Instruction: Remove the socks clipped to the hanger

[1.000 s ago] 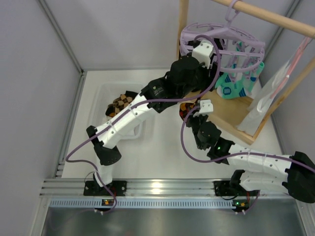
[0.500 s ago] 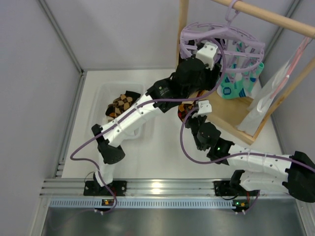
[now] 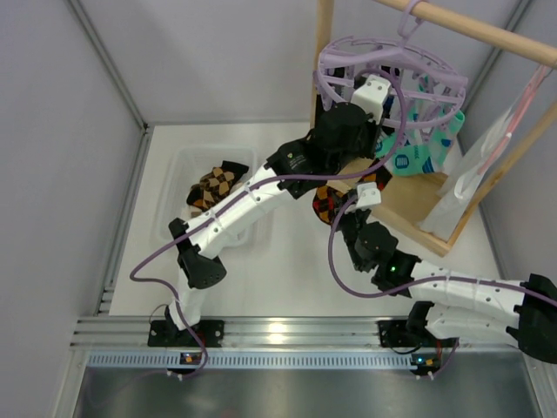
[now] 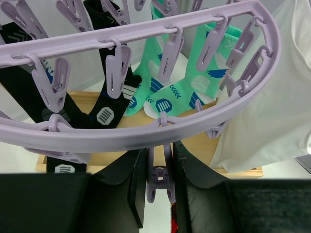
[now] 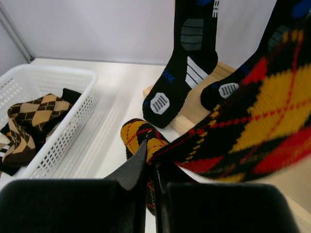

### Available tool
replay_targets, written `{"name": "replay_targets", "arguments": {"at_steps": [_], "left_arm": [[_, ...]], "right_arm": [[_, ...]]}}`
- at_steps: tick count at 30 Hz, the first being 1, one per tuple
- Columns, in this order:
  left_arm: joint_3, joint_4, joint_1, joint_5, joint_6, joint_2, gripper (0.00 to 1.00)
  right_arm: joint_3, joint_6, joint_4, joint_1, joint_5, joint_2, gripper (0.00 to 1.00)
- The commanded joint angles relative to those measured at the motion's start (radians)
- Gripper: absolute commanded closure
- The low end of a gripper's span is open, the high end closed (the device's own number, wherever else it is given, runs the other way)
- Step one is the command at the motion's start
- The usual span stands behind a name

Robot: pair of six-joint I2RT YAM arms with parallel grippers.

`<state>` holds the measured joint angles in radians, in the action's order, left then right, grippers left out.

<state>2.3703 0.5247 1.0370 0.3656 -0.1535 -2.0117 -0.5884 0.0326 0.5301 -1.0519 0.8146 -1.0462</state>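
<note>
The lavender hanger (image 3: 392, 65) hangs from the wooden rod, and its ring (image 4: 146, 136) fills the left wrist view. Mint-teal socks (image 4: 204, 73) and black socks (image 4: 109, 104) dangle from its pegs. My left gripper (image 4: 158, 194) reaches up under the ring, shut on one lavender clip peg (image 4: 160, 177), a finger pressing each side. A yellow-red-black argyle sock (image 5: 252, 121) runs down from the top right of the right wrist view into my right gripper (image 5: 154, 160), which is shut on it. From above, that sock (image 3: 329, 200) shows just below the left arm.
A white basket (image 3: 187, 165) at the left holds tan argyle socks (image 3: 213, 185). The wooden rack post (image 3: 324, 52) and its base board (image 3: 418, 200) stand under the hanger. A white cloth (image 4: 272, 111) hangs at the right.
My left gripper has moved further under the hanger and its jaws have closed in onto the peg. The right arm has shifted slightly, still holding the argyle sock.
</note>
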Motion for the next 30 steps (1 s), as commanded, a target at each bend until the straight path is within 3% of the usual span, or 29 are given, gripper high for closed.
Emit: {"name": "replay_targets", "arguments": {"at_steps": [1,2,4,5,8,12,15,19,23,26,30], "left_arm": [[0.014,-0.049,0.003,0.024,0.012,0.021,0.87],[0.006,-0.048,0.001,0.03,0.014,0.025,0.86],[-0.025,-0.048,0.001,0.03,0.014,0.043,0.73],[-0.04,-0.048,0.001,0.03,0.006,0.054,0.54],[-0.118,-0.046,0.001,0.056,-0.018,0.115,0.26],[-0.311,-0.043,0.001,0.246,-0.057,0.244,0.07],[-0.487,-0.042,-0.011,0.34,-0.104,0.385,0.02],[-0.744,-0.01,-0.034,0.504,-0.193,0.62,0.02],[-0.911,0.161,-0.135,0.481,-0.345,0.833,0.02],[-1.017,0.296,-0.279,0.402,-0.365,0.958,0.02],[-1.075,0.402,-0.38,0.456,-0.334,1.073,0.02]], "right_arm": [[0.085,0.047,0.018,-0.02,-0.006,0.066,1.0],[0.11,0.053,0.018,-0.022,-0.024,0.092,1.0],[0.165,0.079,-0.001,-0.02,-0.052,0.123,1.0],[0.179,0.09,-0.037,-0.02,-0.08,0.158,1.0],[0.228,0.116,-0.1,-0.016,-0.117,0.231,1.0],[0.24,0.13,-0.163,0.016,-0.184,0.302,1.0],[0.22,0.13,-0.199,0.052,-0.27,0.316,1.0],[0.156,0.142,-0.217,0.122,-0.44,0.269,1.0],[0.047,0.132,-0.24,0.178,-0.621,0.128,1.0],[-0.079,0.119,-0.257,0.178,-0.74,-0.002,1.0],[-0.258,0.122,-0.259,0.176,-0.862,-0.196,1.0]]}}
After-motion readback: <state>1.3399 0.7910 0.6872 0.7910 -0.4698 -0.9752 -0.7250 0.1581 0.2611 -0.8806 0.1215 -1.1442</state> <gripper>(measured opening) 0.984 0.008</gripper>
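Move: My right hand grips the argyle sock; the white basket it will be carried to lies about 32 cm to the left, 8 cm ahead and some 22 cm below. The hanging black socks are roughly 13 cm ahead of that hand and 2 cm to its left. My left hand still pinches the clip on the hanger, whose ring centres about 11 cm ahead and 3 cm right; the green socks hang 10 cm ahead, 12 cm right. From this hand the basket is 40 cm left, 2 cm ahead. I spread my left fingers wide off the clip, dip about 5 cm, then sweep that hand nearly 40 cm left and a little back towards the basket, turning it counter-clockwise. My right hand keeps the sock pinched, pulls down 6 cm and back 4 cm away from the hanger, then swings left some 10 cm towards the basket, easing slightly forward and up and turning 30 degrees counter-clockwise. ##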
